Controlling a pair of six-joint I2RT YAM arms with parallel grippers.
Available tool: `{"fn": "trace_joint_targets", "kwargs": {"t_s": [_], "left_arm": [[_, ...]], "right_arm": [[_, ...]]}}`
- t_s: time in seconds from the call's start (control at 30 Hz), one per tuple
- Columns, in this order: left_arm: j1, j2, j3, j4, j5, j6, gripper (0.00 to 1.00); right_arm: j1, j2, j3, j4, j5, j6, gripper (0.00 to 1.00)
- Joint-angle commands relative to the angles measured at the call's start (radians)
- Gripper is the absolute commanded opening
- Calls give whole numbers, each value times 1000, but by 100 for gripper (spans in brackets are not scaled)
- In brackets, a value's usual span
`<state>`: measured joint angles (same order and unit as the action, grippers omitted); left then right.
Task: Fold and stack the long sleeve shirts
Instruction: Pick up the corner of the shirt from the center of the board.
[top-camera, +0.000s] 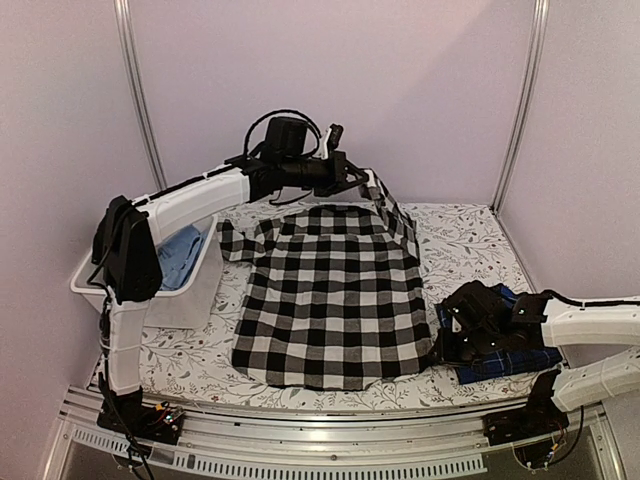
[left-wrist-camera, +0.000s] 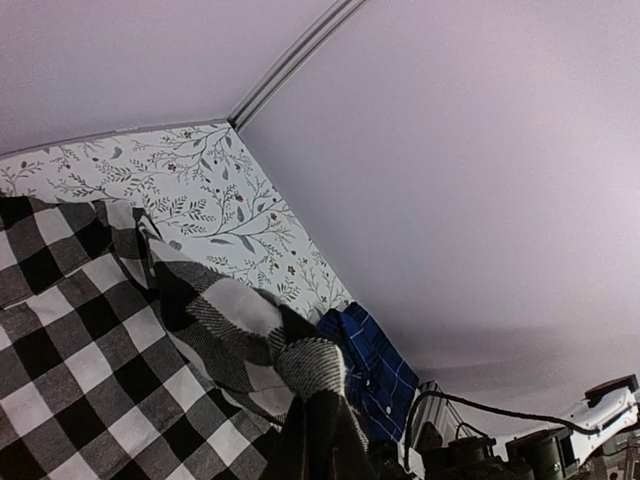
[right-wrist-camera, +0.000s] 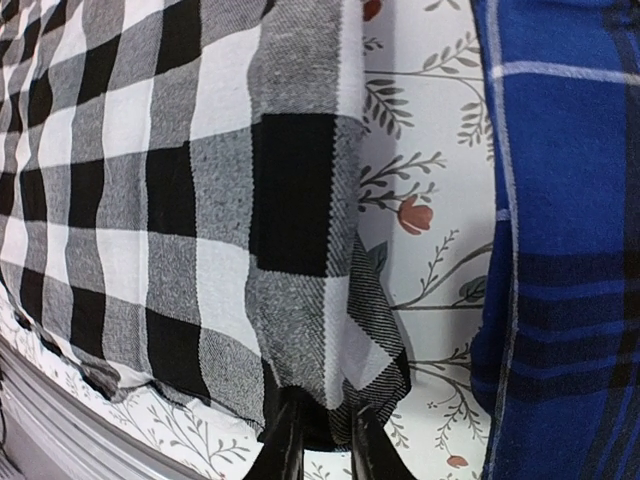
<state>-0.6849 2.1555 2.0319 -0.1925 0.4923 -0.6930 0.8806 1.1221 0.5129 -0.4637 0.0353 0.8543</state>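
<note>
The black-and-white buffalo check shirt (top-camera: 330, 300) lies spread on the floral table cover. My left gripper (top-camera: 352, 178) is raised at the back and shut on the shirt's far right corner, holding it up; in the left wrist view the cloth (left-wrist-camera: 300, 370) drapes over the fingers. My right gripper (top-camera: 448, 340) sits low at the shirt's near right corner and is closing on its hem (right-wrist-camera: 330, 400). The navy blue plaid shirt (top-camera: 500, 345) lies folded at the right, partly under the right arm; it also shows in the right wrist view (right-wrist-camera: 560, 250) and the left wrist view (left-wrist-camera: 375, 365).
A white bin (top-camera: 195, 290) holding light blue cloth (top-camera: 180, 255) stands at the left, beside the left arm. Pale walls enclose the table on the back and both sides. A metal rail (top-camera: 320, 430) runs along the near edge.
</note>
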Motion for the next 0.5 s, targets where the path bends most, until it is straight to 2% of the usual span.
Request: {"fn": "trace_joint_targets", "kwargs": {"t_s": [0.0, 0.13, 0.3, 0.47], "left_arm": [[20, 30, 77, 37, 22, 30, 0], [41, 43, 142, 68, 38, 46, 0], [71, 68, 228, 74, 68, 69, 0], [105, 46, 210, 80, 69, 78, 0]], "right_arm": [[11, -6, 20, -18, 23, 16, 10], [24, -9, 18, -29, -5, 22, 0], [46, -28, 17, -58, -25, 48, 0], [60, -47, 58, -86, -26, 61, 0]]}}
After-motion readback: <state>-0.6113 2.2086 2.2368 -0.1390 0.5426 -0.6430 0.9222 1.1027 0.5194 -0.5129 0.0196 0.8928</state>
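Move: The right hand's partly open fingers straddle the checked shirt's near right corner, practically at the hand point. The blue shirt's middle is about 16 cm to its right and 8 cm ahead. The left hand already holds the sleeve's cuff; the shoulder lies some 14 cm ahead, 12 cm right and 26 cm below. From the left hand, the near right corner is about 27 cm back, 13 cm right and 25 cm down. Upward goes the left hand, about 7 cm, with some 4 cm forward and a little left, keeping its pinch on the cuff and drawing it away from the shoulder as the wrist rolls roughly 10 degrees. The right fingers close the rest of the way, pinching the near right corner down at the board, then ease back about 1.5 cm towards the base. ##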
